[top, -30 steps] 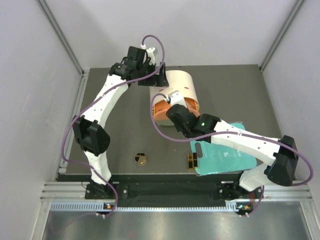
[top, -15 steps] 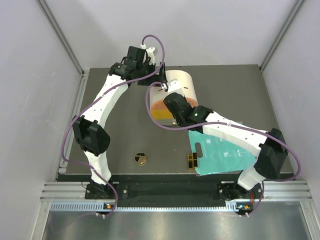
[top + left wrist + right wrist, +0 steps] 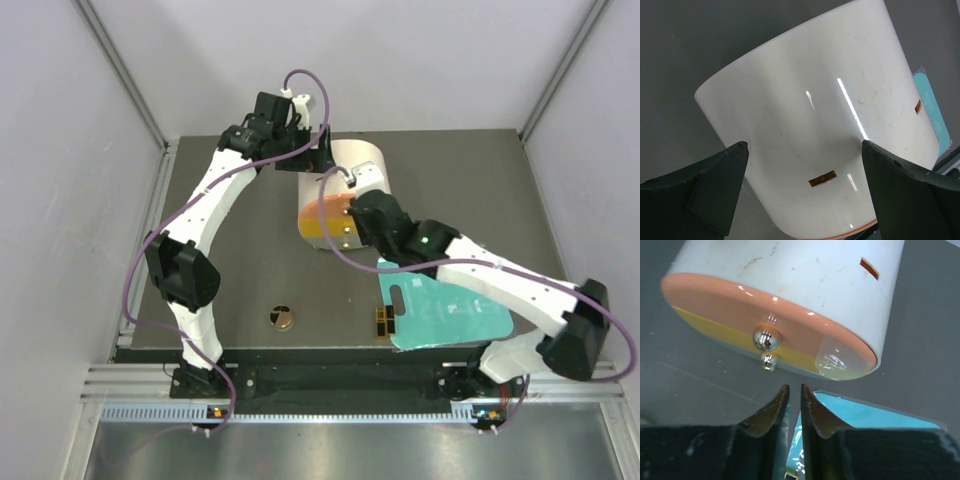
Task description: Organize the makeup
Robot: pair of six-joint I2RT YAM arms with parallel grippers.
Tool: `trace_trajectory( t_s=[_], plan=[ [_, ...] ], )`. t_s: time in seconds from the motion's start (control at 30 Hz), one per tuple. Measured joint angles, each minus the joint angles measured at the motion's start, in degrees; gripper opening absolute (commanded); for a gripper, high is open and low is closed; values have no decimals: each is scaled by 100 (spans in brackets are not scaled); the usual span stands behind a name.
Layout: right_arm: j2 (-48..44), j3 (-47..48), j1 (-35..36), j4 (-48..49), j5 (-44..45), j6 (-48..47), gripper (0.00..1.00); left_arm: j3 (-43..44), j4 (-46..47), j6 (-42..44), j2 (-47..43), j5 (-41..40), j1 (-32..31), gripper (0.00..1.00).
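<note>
The round gold-rimmed black compact (image 3: 281, 318) lies on the dark table near the front. The small black-and-gold rectangular piece (image 3: 383, 322) lies at the teal board's near left corner. The two peach-beige tubes are out of view. My left gripper (image 3: 316, 152) is open, its fingers (image 3: 715, 185) above the cream cylindrical box (image 3: 810, 115). My right gripper (image 3: 350, 218) is shut and empty (image 3: 794, 390), just in front of the box's orange-and-yellow lid (image 3: 740, 310) and below its silver knob (image 3: 766, 338).
The cream-and-orange box (image 3: 345, 190) lies on its side at mid-table. The flat teal board (image 3: 445, 308) lies at the front right, under my right arm, and shows beside my right fingers (image 3: 875, 415). Grey walls close in the table's left, back and right.
My right gripper has pulled back from the box's lid. The orange lid now covers the front. The left arm has not moved.
</note>
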Motion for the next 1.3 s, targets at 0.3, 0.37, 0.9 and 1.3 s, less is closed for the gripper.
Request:
trace_trajectory(
  t_s=[0.3, 0.37, 0.9, 1.3],
  plan=[
    [-1106, -442, -50, -168, -1292, 968, 42, 2, 0, 20, 0, -2, 0, 99],
    [-1064, -605, -114, -116, -1703, 1261, 44, 2, 0, 20, 0, -2, 0, 99],
    [-238, -1040, -208, 254, -1786, 1504, 52, 2, 0, 94, 0, 0, 0, 99],
    [610, -826, -286, 651, -1239, 918, 52, 4, 0, 125, 0, -2, 0, 99]
  ],
)
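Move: The lower drawer's knob on the white organizer lies about 4 cm ahead of my right hand, 3 cm to its left and some 12 cm below. The upper knob sits straight above it, only about 5 cm below my hand's level. On the table, about 22 cm down, the gold palette is some 13 cm back and 5 cm right, the round compact 12 cm back and 18 cm left. From my left hand that lower knob is about 9 cm back, 6 cm right and 15 cm below. With the upper drawer already shut, I draw my right hand back about 6 cm from the organizer's front, first arching up a little, then dropping. From there I come forward again some 5 cm, still sinking, to end about 9 cm lower than I began and slightly left, near the lower knob. On the way the fingers open from nearly shut to about half and the wrist tips down to point more steeply; I grip nothing yet. ##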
